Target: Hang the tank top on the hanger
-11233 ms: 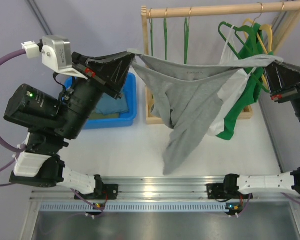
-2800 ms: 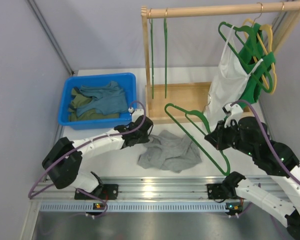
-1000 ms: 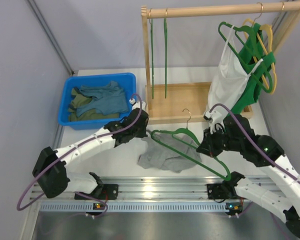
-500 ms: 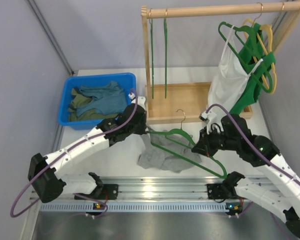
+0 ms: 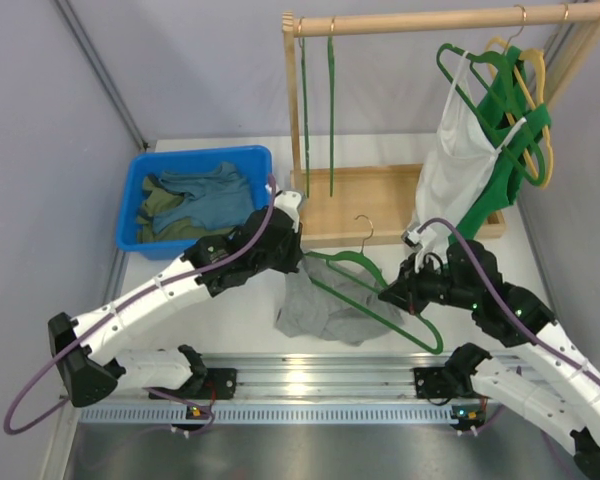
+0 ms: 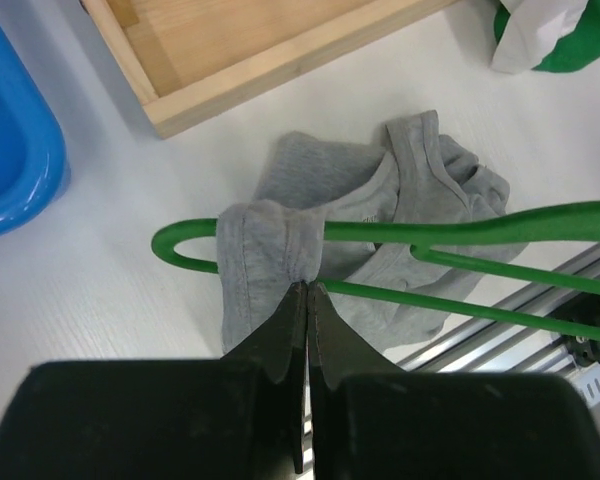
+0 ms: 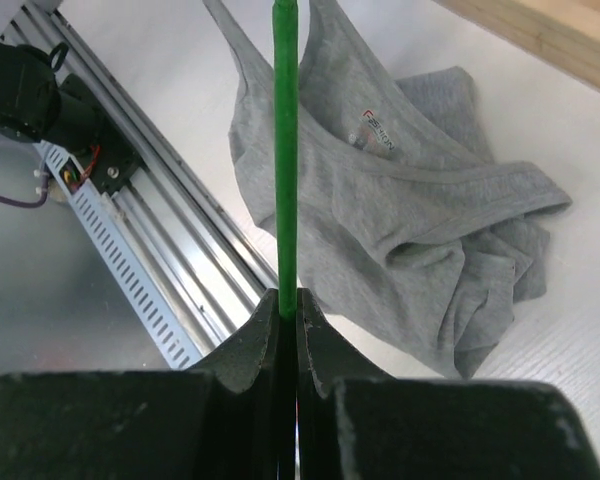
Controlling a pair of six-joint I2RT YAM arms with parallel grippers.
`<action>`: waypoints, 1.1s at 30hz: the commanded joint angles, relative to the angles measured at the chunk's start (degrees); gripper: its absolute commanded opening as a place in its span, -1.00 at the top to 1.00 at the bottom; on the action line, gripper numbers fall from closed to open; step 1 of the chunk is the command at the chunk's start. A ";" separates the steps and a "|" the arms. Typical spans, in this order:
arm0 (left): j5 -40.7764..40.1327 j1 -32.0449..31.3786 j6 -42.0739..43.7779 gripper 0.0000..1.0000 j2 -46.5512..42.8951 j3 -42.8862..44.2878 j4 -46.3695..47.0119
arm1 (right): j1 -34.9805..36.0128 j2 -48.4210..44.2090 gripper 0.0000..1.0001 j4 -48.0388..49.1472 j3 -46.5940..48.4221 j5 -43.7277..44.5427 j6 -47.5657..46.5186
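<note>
The light grey tank top (image 5: 325, 312) lies crumpled on the white table. One strap is lifted and draped over the left end of the thin green hanger (image 5: 375, 290), whose gold hook (image 5: 363, 226) points toward the rack. My left gripper (image 5: 298, 262) is shut on the grey strap (image 6: 265, 250) right at the hanger's lower wire (image 6: 460, 312). My right gripper (image 5: 390, 293) is shut on the hanger's wire (image 7: 284, 150) and holds it above the tank top (image 7: 410, 220).
A blue bin (image 5: 140, 235) with teal and olive clothes stands at the left. A wooden rack (image 5: 380, 200) at the back carries two thin green hangers (image 5: 330, 100), a white tank top (image 5: 455, 170) and thick green and yellow hangers (image 5: 535, 80). A metal rail (image 5: 320, 372) runs along the near edge.
My left gripper has risen and moved right with the grey strap, bringing it over the hanger's left end. My right gripper has shifted the hanger slightly left and lower.
</note>
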 commanded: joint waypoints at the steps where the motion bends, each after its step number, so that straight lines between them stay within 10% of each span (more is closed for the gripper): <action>1: -0.21 -1.64 0.44 1.00 -1.62 2.89 -2.67 | 0.57 -1.75 1.00 7.81 -0.45 0.28 -0.33; 33: -7.86 -6.66 -0.97 1.00 -5.14 7.29 -9.87 | 15.51 2.20 1.00 24.69 -7.48 11.70 2.13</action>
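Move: Some 18 cm to the left and 6 cm ahead of the right hand, at about its height, is the tank top strap pinched in the left hand. The hanger's left tip already pokes through, roughly 5 cm left and 2 cm ahead of the left hand, just below it. The tank top's body lies about 10 cm to the left hand's right, 18 cm down; the rack's near left corner stands some 15 cm straight ahead of that hand. Sliding the hanger farther under the strap, the right hand keeps its grip and carries it left about 5 cm, towards the left hand, turning slightly counter-clockwise and dipping a little at the end. The left hand, still pinching the strap, draws it back some 3 cm and raises it nearly as much, with a smaller shift left. ##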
